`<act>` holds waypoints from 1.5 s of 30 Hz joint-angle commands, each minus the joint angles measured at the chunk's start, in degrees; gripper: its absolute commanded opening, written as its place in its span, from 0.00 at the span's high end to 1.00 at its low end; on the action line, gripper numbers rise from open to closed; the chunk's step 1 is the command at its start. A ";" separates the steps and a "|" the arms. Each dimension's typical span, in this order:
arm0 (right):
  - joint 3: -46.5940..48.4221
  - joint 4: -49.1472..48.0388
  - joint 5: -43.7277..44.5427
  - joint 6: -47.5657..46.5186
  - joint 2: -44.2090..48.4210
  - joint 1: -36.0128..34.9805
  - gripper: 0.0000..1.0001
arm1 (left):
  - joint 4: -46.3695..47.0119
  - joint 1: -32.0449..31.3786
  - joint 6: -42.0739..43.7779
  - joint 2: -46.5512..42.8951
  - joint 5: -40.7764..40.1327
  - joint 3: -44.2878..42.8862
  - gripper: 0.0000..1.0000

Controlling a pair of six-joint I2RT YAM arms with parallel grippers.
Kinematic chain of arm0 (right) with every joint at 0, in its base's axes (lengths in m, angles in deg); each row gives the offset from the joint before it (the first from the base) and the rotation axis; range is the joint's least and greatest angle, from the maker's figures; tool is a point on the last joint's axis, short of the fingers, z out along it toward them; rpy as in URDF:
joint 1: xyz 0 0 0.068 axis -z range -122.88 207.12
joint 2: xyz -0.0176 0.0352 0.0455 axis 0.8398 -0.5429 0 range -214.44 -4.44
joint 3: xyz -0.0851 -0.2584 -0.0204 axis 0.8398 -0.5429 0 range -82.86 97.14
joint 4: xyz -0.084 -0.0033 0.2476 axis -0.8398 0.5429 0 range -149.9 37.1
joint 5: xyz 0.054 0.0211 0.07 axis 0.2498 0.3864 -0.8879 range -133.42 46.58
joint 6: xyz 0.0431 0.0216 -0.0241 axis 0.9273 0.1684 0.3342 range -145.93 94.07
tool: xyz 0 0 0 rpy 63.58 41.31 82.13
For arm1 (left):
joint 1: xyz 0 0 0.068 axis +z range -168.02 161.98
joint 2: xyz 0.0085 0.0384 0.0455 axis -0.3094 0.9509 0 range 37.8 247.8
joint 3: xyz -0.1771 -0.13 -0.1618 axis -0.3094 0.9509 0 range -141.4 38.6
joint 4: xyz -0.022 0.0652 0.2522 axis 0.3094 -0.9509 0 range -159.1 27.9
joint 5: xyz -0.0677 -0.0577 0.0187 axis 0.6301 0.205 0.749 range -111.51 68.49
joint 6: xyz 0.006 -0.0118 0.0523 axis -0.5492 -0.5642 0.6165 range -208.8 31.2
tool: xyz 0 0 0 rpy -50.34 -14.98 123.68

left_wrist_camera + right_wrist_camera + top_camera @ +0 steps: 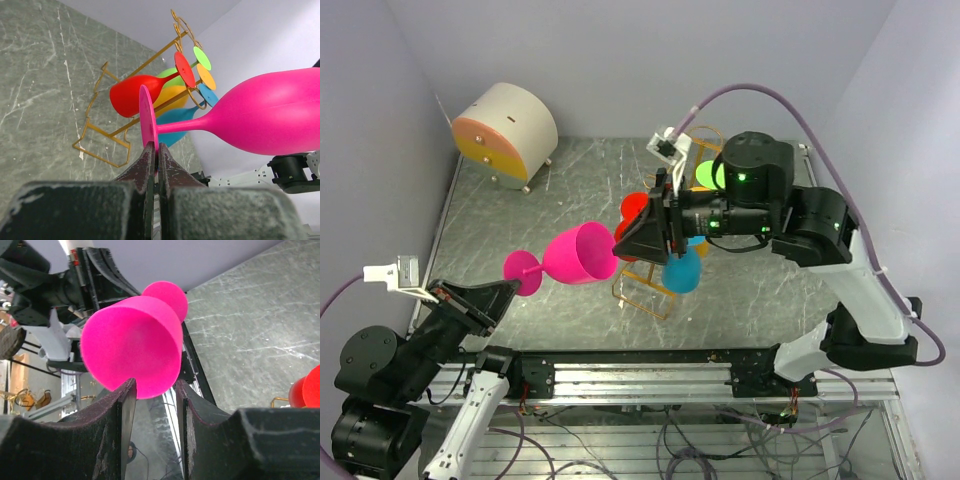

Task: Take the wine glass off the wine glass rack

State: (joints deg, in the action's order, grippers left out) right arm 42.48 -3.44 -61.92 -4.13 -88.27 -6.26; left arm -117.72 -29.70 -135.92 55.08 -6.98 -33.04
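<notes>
A pink wine glass point(582, 253) hangs level in the air left of the golden wire wine glass rack point(645, 290), apart from it. My left gripper point(517, 288) is shut on the rim of its round foot; the left wrist view shows that gripper point(156, 147) pinching the pink disc, with the glass point(270, 115) stretching right. My right gripper point(620, 240) is open at the bowl's mouth. In the right wrist view its jaws point(152, 385) stand apart just below the glass point(132, 352), nothing between them.
The rack point(150, 56) still carries a red glass point(132, 95), a blue glass point(175, 117) and green and orange ones. A round beige and orange drawer box point(505, 130) stands at the back left. A metal rail point(650, 370) runs along the near edge.
</notes>
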 commanded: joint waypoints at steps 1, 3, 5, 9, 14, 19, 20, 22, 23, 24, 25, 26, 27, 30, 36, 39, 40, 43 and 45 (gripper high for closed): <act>2.03 -0.58 6.52 -0.84 -2.20 -1.40 0.62 | -0.05 0.26 0.40 0.37 -1.09 -1.53 0.93; 2.12 -0.51 8.62 -1.02 -2.34 -1.70 0.62 | -0.20 0.26 0.15 0.12 -1.08 -1.96 0.93; 1.51 -1.13 9.53 -1.06 -2.01 -1.67 0.62 | -0.48 0.26 -0.07 -0.21 -1.17 -2.12 0.93; 0.54 -1.95 8.52 -1.23 -2.18 -1.75 0.61 | -1.34 0.26 -0.12 -0.53 -1.33 -2.41 0.93; 0.67 -2.69 7.43 -1.12 -3.79 -2.69 0.61 | -1.12 0.26 -0.61 -1.19 -1.38 -1.63 0.93; 1.78 -2.48 8.01 -1.41 -5.71 -3.49 0.63 | -1.15 0.26 -0.61 -1.13 -1.67 -1.81 0.93; 1.83 -2.54 8.07 -1.41 -5.93 -3.55 0.64 | -1.28 0.26 -0.55 -1.02 -1.62 -2.03 0.93; 2.18 -2.50 8.36 -1.38 -6.38 -3.54 0.73 | -1.38 0.26 -0.45 -0.88 -1.71 -2.27 0.93; 2.39 -2.61 8.51 -1.35 -6.51 -3.54 0.83 | -1.57 0.26 -0.32 -0.82 -1.88 -2.47 0.93; 2.63 -2.74 8.69 -1.33 -6.71 -3.51 0.91 | -1.86 0.26 -0.12 -0.66 -2.13 -2.80 0.93; 2.89 -2.84 9.15 -1.32 -6.75 -3.51 1.00 | -2.35 0.26 0.03 -0.68 -2.59 -3.07 0.93; 2.97 -3.08 10.05 -1.25 -6.50 -3.55 1.00 | -2.97 0.26 0.15 -0.67 -3.11 -3.46 0.93; 2.98 -3.45 11.30 -1.24 -6.22 -3.52 1.00 | -3.78 0.26 0.18 -0.55 -4.00 -3.93 0.93; 4.02 -3.90 15.34 -1.47 -5.80 -3.51 1.00 | -6.41 0.26 0.27 -0.67 -6.80 -5.62 0.78; 7.86 -3.12 19.56 -2.62 -6.97 -3.58 1.00 | -13.12 0.26 -0.29 -0.91 -13.27 -10.53 0.52; 7.70 -4.00 19.32 -2.17 -8.66 -3.51 1.00 | -17.18 0.26 -0.50 -1.31 -16.31 -13.89 0.48; 7.72 -4.22 18.74 -2.17 -9.58 -3.51 1.00 | -18.03 0.26 -0.52 -1.52 -16.74 -14.77 0.48; 8.90 -4.07 17.48 -2.08 -14.68 -3.66 1.00 | -20.31 0.26 -0.26 -1.98 -17.31 -17.41 0.51; 9.48 -4.36 18.60 -2.30 -17.91 -4.39 1.00 | -21.88 0.33 0.14 -2.25 -17.25 -18.60 0.52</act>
State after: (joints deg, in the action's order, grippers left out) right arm 51.42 -6.93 -44.11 -6.03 -99.13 -9.78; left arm -134.92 -29.70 -136.37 53.97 -21.54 -49.28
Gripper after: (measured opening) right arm 0.014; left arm 0.487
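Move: The pink wine glass lies on its side in the air with its mouth to the right. Its middle is about 9 cm to the right hand's left, 1 cm back and 4 cm lower. From the left hand, which already holds the glass's foot, that middle is some 8 cm to the right, 3 cm ahead and 4 cm up. On the rack, the red glass hangs about 6 cm ahead of the right hand, level sideways, and the blue one 8 cm right and 3 cm ahead, both roughly 13 cm lower. The right fingers shut on the forward edge of the pink glass's rim, after that hand has crept about 5 cm left and down with them open. The left fingers then open off the foot and that hand backs away some 6 cm back and left, turning about 15 degrees counter-clockwise. Keeping its pinch, the right hand lifts and carries forward, each about 3 cm, turning slightly clockwise. ##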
